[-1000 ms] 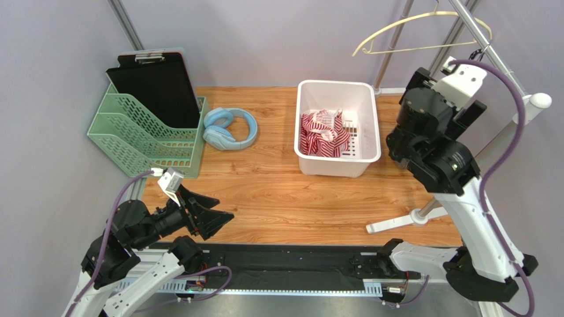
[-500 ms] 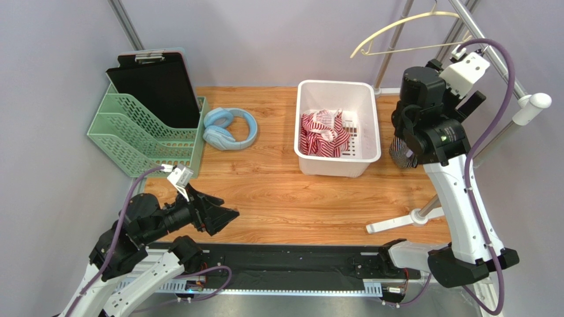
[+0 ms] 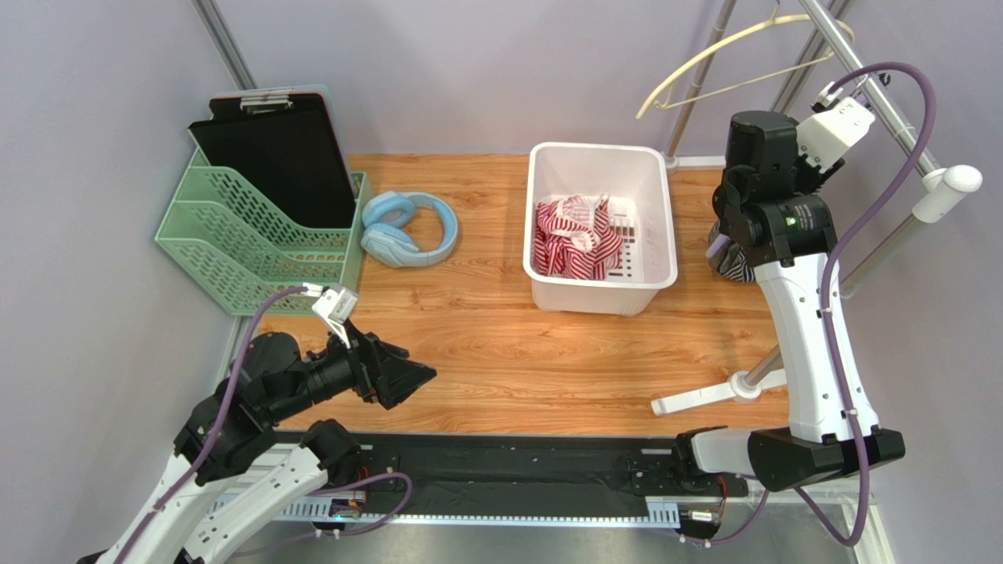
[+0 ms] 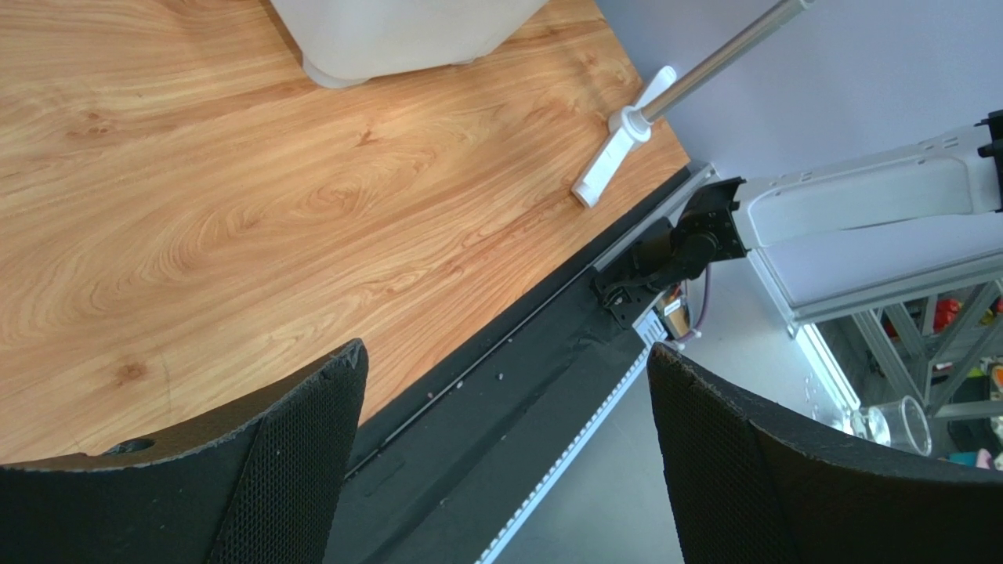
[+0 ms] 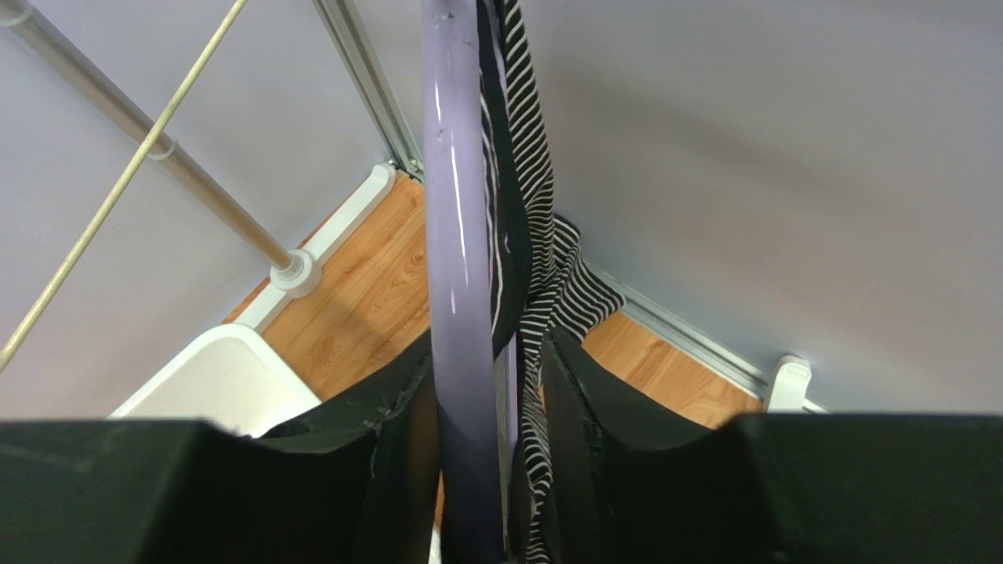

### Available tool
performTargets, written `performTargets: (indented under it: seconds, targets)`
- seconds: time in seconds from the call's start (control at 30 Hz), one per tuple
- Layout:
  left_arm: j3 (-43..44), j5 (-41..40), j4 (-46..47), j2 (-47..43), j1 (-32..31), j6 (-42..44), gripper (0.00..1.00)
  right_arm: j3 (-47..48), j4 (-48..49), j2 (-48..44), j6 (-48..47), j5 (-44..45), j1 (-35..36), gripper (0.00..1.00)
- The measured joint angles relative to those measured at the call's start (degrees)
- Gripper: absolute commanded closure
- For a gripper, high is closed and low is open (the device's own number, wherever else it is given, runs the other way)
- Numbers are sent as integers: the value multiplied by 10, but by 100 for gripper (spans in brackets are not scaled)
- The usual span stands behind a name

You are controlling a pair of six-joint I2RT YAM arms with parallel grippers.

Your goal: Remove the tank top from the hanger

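The tank top (image 5: 519,176), black with white stripes, hangs on a purple hanger (image 5: 453,235) running straight up the right wrist view. My right gripper (image 5: 489,353) is shut on both: one finger presses the hanger arm, the other the striped cloth. From above, only a scrap of the tank top (image 3: 734,266) (image 3: 728,253) shows under the right gripper, to the right of the bin. My left gripper (image 3: 406,378) hovers well above the table's front edge, far from the garment. Its jaws stand wide open with nothing between them (image 4: 504,353).
A white bin (image 3: 659,176) holds red-and-white striped cloth (image 3: 575,239). Blue headphones (image 3: 406,227), a green file tray (image 3: 253,241) and a black clipboard (image 3: 277,147) sit back left. An empty cream hanger (image 3: 754,53) hangs on the rack, whose white foot (image 3: 706,394) rests front right.
My right gripper's jaws have narrowed onto the hanger and tank top while that arm came down and shifted across. The left gripper has drifted slightly to the right.
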Motion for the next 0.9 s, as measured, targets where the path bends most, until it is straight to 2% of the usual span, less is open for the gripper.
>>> performTargets:
  seconds: [0.03,0.07,0.1,0.2,0.4,0.6,0.7,0.9]
  targets:
    - [0,0,0,0,0,-1,8,-1,-1,0,4,-4,-1,78]
    - [0,0,1,1,0,-1,8,-1,-2,-1,8,-7,-1,83]
    - [0,1,2,1,0,-1,8,-1,-2,-1,8,-10,-1,92]
    - [0,2,5,1,0,-1,8,0,-2,-5,15,-22,-1,100]
    - [-6,4,4,-9,0,-1,8,23,-30,-14,15,-37,-1,100]
    - [-7,4,4,-23,0,-1,8,96,-52,-17,-5,-60,7,100]
    - [-7,4,4,-30,0,-1,8,129,-57,-25,-17,-86,15,100]
    - [-7,4,1,-43,0,-2,8,136,-70,-41,-20,-148,17,100]
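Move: The lavender hanger already stands between the right hand's half-closed fingers, its middle about 2 cm ahead and 2 cm to the right. The rail it hooks on is some 10 cm higher and 4 cm farther out. The cream hanger hangs about 12 cm ahead and 10 cm to the left at much the same height, and the white basket about 8 cm ahead, 27 cm left and 36 cm below. From the left hand the lavender hanger lies some 60 cm right, 24 cm ahead and 13 cm higher. The right fingers shut on the lavender hanger's arm and pinch it, nearly closed, while the hand stays almost in place. Keeping that grip, the hand then lifts about 7 cm up to the rail's level, drawing back and to the left some 3 cm each as it turns roughly 15 degrees counter-clockwise. ##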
